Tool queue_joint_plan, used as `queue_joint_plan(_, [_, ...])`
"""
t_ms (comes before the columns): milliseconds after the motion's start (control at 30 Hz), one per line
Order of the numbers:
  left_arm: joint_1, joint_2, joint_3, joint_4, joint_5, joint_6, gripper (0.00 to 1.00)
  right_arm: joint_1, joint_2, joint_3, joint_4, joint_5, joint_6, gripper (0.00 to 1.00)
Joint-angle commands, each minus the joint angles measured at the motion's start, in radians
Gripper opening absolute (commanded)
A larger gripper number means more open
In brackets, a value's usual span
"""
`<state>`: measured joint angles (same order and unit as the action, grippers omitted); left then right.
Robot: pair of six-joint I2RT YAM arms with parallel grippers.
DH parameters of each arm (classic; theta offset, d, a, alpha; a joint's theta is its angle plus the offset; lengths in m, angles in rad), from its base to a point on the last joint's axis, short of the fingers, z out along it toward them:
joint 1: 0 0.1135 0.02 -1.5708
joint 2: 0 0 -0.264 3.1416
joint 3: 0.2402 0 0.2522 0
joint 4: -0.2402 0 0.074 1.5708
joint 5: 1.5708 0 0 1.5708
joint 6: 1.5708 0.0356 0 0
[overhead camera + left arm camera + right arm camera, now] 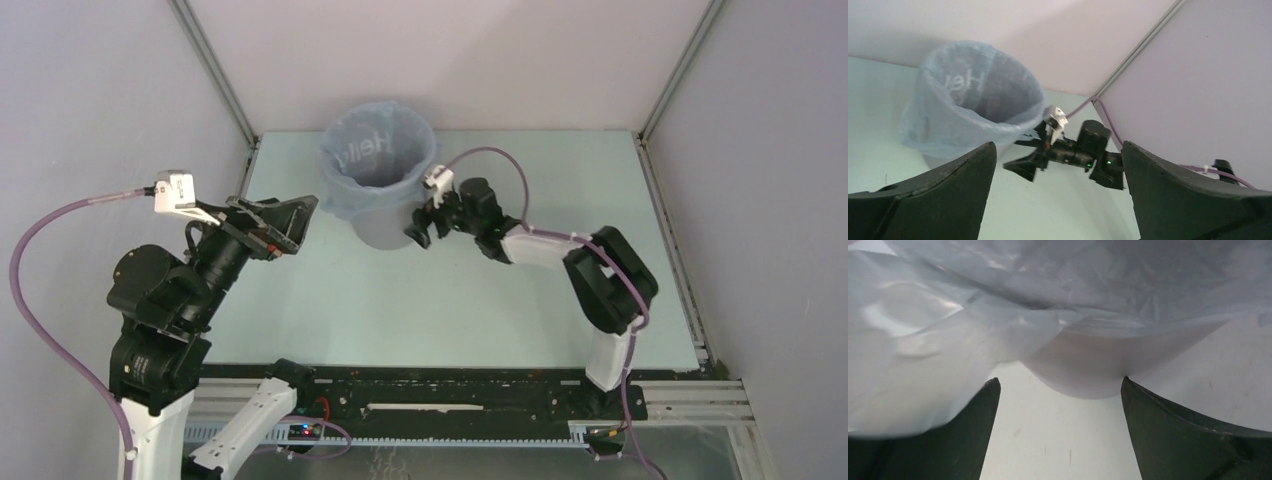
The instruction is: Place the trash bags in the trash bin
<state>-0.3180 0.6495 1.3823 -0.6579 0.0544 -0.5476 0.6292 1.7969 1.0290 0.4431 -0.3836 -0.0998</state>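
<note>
The grey trash bin (385,232) stands upright at the back middle of the table. The pale blue trash bag (352,190) with white lettering lines it, its mouth folded over the rim and hanging down the outside. My right gripper (425,225) is open and empty, low beside the bin's right wall. In the right wrist view (1058,385) its jaws point at the bin wall (1088,375), with the bag's hem (948,340) hanging just above. My left gripper (303,222) is open and empty, raised left of the bin. The left wrist view (1058,155) shows the bag (943,125) on the bin.
The enclosure's side walls and metal corner posts (215,70) stand close behind and beside the bin. The pale green table top (430,300) lies between the arms. The right arm's purple cable (500,160) loops above its wrist.
</note>
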Motion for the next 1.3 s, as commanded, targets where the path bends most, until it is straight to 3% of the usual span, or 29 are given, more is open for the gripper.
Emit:
queue_joint_plan(0, [0.005,-0.002,0.066,-0.015,-0.034,0.032,1.00,0.053,0.092,0.233,-0.038,0.113,0.090,1.00])
queue_joint_plan(100, [0.004,0.001,0.064,-0.009,-0.040,0.035,1.00,0.055,0.074,0.257,-0.126,0.154,0.166,1.00])
queue_joint_plan(200, [0.005,0.010,0.058,0.017,-0.045,0.037,1.00,0.056,-0.032,0.257,-0.346,0.240,0.257,1.00])
queue_joint_plan(367, [0.005,0.069,0.119,0.036,-0.094,0.051,1.00,0.046,-0.341,0.309,-0.959,0.336,0.374,1.00])
queue_joint_plan(500, [0.004,0.146,0.218,-0.001,-0.136,0.086,1.00,0.086,-0.625,0.296,-1.170,0.618,0.457,1.00])
queue_joint_plan(700, [0.006,0.272,0.467,-0.093,-0.143,0.070,1.00,0.091,-0.773,0.639,-1.651,0.778,0.597,1.00])
queue_joint_plan(867, [0.006,0.291,0.529,-0.114,-0.083,0.093,1.00,0.096,-0.894,0.750,-1.733,0.782,0.593,1.00])
queue_joint_plan(1033, [0.006,0.279,0.547,-0.151,-0.112,0.096,1.00,0.095,-0.893,0.792,-1.797,0.850,0.640,1.00])
queue_joint_plan(1267, [0.006,0.253,0.497,-0.127,-0.107,0.072,1.00,0.095,-0.960,0.747,-1.656,0.916,0.689,1.00])
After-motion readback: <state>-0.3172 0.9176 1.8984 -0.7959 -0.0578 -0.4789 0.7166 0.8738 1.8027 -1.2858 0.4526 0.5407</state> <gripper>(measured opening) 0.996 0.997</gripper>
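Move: Just beyond the right hand's open fingers stands the trash bin, its middle about 6 cm ahead, 8 cm to the left and roughly level in height. The trash bag is draped over its rim, centred over the same spot some 9 cm above the hand. From the left hand, up high and idle, the bin lies about 25 cm ahead, 8 cm to the right and 33 cm below. Pushing on against the bin's near right side with open fingers, the right hand goes another 5 cm left and forward, rising slightly. It then comes free and sweeps away to the right, up and back, roughly 30 cm each way, turning some 50 degrees clockwise. The left hand, also open, rises about 10 cm, well clear of the bin. ##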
